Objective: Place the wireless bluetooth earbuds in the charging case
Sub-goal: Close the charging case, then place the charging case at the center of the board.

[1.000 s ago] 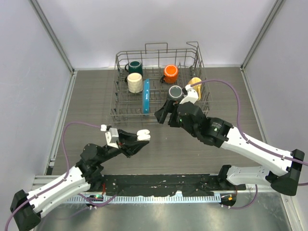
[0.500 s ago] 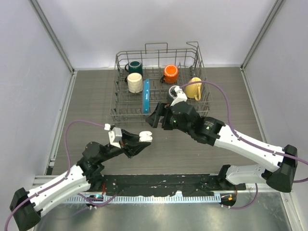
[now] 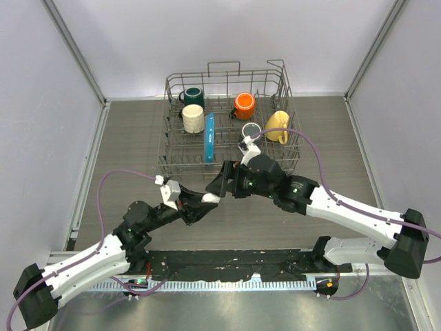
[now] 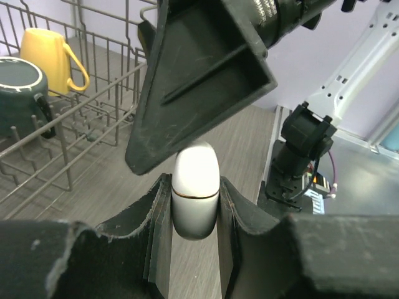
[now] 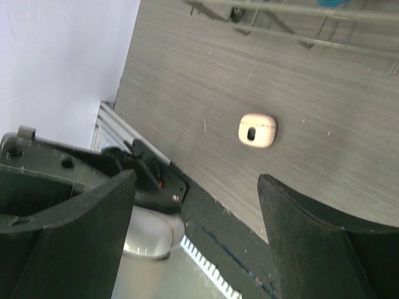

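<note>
My left gripper [image 4: 194,187] is shut on the charging case [image 4: 196,196], a closed white oval pod with a thin seam, held upright above the wood table. In the top view the charging case [image 3: 211,198] sits at the tip of my left gripper [image 3: 204,205]. My right gripper [image 3: 217,186] is open, and one broad black finger [image 4: 199,81] hangs just above the case. Through my right gripper [image 5: 196,180] I see a small white rounded piece [image 5: 256,130] with a dark oval spot lying on the table. The earbuds are out of view.
A wire dish rack [image 3: 167,160] stands at the back with a green mug [image 3: 193,94], a cream mug [image 3: 193,118], an orange mug [image 3: 244,105], a yellow mug [image 3: 278,125], a dark mug [image 3: 252,129] and a blue flat piece [image 3: 209,138].
My right gripper has swung down and to the left from the rack's front until it is right over the case. My left gripper has shifted slightly right with the case.
</note>
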Controlling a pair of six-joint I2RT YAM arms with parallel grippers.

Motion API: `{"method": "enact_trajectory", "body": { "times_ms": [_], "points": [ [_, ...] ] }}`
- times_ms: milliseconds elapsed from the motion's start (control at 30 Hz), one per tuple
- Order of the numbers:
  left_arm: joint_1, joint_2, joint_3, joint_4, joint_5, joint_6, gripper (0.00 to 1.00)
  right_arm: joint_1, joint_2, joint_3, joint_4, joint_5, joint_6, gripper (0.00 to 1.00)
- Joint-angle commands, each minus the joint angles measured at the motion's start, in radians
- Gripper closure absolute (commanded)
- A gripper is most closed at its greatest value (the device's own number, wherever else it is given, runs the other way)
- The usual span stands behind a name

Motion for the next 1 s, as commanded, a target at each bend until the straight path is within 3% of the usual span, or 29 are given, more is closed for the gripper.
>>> {"method": "enact_trajectory", "body": {
  "times_ms": [0, 200, 333, 433, 700, 967],
  "points": [
    [0.007, 0.002, 0.018, 0.09, -0.111, -0.004, 1.0, 0.02, -0.086, -0.058, 0.018, -0.083, -0.016, 0.16],
    [0.006, 0.023, 0.02, 0.1, -0.18, -0.052, 1.0, 0.02, -0.121, -0.076, -0.039, -0.011, 0.004, 0.16],
    [0.006, 0.086, 0.113, -0.095, -0.208, -0.122, 1.0, 0.018, -0.186, -0.085, -0.166, 0.373, 0.125, 0.16],
    [0.007, 0.157, 0.188, -0.216, -0.245, -0.266, 1.0, 0.017, -0.241, -0.088, -0.238, 0.527, 0.2, 0.16],
    [0.003, 0.506, 0.276, -0.238, -0.143, -0.51, 1.0, 0.015, -0.361, -0.134, -0.307, 0.635, 0.28, 0.16],
    [-0.053, 0.7, 0.252, -0.168, -0.269, -0.61, 0.98, 0.015, -0.413, -0.16, -0.334, 0.659, 0.289, 0.16]
  ]
}}
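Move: The left gripper holds the closed white charging case at its fingertips; the bare table it heads down to lies about 5 cm ahead, 5 cm right and some 18 cm below. The cream case lies about 3 cm ahead, 6 cm left and 18 cm below that gripper, and the rack's near edge some 16 cm ahead, 6 cm right. From the open right gripper, the white case sits about 4 cm back, 3 cm left, roughly level. Take the open right gripper off the white case's lid: after easing back about 1 cm, swing it some 14 cm right, turning about 35 degrees clockwise. Keep the left fingers closed on the case; carry it forward and a little right, then mostly down towards the table, about 13 cm in all, rolling the wrist forward and tipping the fingertips down. ##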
